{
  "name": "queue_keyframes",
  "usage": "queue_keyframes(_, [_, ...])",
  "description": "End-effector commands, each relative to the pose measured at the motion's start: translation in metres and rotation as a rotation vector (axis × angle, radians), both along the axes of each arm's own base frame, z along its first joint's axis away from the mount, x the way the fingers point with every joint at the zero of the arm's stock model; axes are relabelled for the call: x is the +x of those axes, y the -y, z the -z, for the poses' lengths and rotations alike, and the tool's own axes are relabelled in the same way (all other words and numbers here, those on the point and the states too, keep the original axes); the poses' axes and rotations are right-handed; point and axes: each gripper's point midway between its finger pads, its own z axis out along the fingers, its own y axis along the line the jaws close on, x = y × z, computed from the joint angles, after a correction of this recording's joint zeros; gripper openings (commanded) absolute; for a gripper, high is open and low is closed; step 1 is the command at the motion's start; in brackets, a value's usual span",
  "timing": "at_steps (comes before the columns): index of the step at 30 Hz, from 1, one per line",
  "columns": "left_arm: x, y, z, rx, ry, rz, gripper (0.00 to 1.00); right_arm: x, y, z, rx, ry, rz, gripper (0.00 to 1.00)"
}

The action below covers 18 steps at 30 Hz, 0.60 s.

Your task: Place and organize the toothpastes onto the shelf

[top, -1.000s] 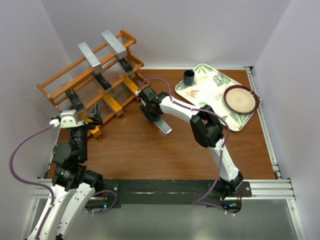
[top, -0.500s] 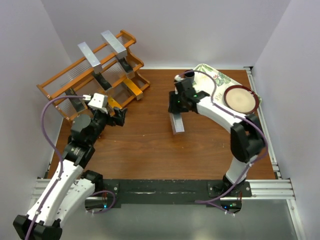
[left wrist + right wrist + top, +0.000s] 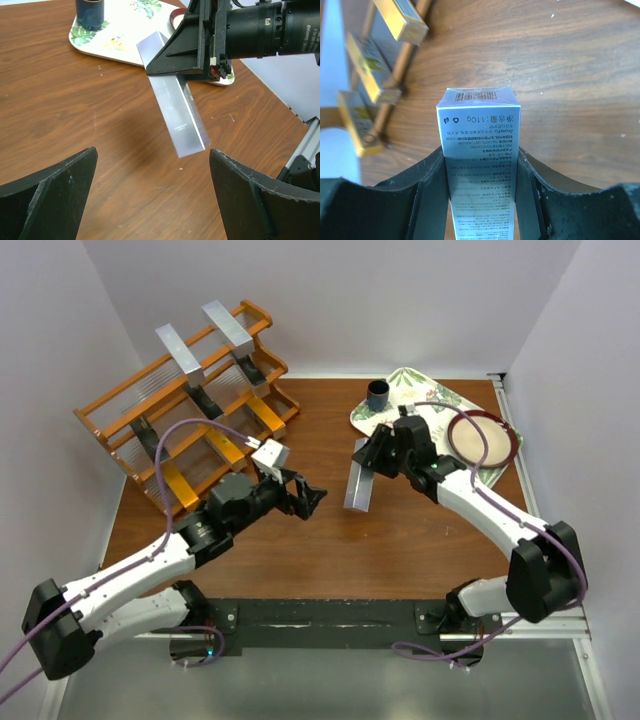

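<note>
My right gripper (image 3: 374, 453) is shut on a silver toothpaste carton (image 3: 357, 486), which hangs tilted over the middle of the table. In the right wrist view that carton (image 3: 480, 145) fills the gap between both fingers (image 3: 427, 200). My left gripper (image 3: 306, 498) is open just left of it, nothing between its jaws. In the left wrist view the carton (image 3: 179, 115) hangs ahead of the wide-apart fingers (image 3: 50, 200). The orange-brown shelf (image 3: 93, 423) stands at the back left. It holds silver (image 3: 228, 328), black (image 3: 205, 400) and orange-gold (image 3: 226, 447) toothpastes.
A floral white tray (image 3: 400, 425) lies at the back right with a small dark cup (image 3: 378, 395) and a round brown plate (image 3: 483, 438) on it. The right forearm passes just in front of the tray. White walls close in on both sides.
The right gripper carried the silver carton from beside the shelf rightward to the table's middle. The left arm swung away from the shelf and reached right toward the carton, jaws staying open.
</note>
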Motion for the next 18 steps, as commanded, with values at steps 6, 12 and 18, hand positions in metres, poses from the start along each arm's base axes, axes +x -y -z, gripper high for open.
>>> queue_keyframes(6, [-0.004, 0.048, -0.025, -0.132, 0.047, -0.107, 1.00, -0.005, -0.006, -0.053, 0.293, 0.097, 0.090, 0.23])
queue_keyframes(12, [-0.005, 0.072, -0.011, -0.107, 0.019, -0.116, 1.00, -0.010, -0.010, -0.054, 0.336, 0.095, 0.072, 0.23])
queue_keyframes(18, [0.006, 0.073, 0.006, -0.112, -0.040, -0.237, 0.96, -0.014, -0.016, -0.048, 0.364, 0.079, 0.049, 0.23])
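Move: The last toothpaste box is in the right gripper, held near its far end, with its free end slanting down and back; its middle lies about 8 cm ahead of the left hand, 9 cm to the right and 7 cm below. The mug stands some 34 cm ahead and 14 cm right of the left hand. From the right hand, the box's middle is about 3 cm back, 2 cm left and 3 cm below, and the open left gripper is roughly 11 cm back, 11 cm left and slightly higher. The left hand sweeps about 7 cm to its right and sinks some 3 cm, slowing as it brings its wide-open fingers up to the free near end of the toothpaste box, without closing on it. Meanwhile the right hand keeps its pinch on the far part of the box, easing about 2 cm up and 2 cm back and rolling roughly 15 degrees, left side rising, to present the box, then nearly stops. ##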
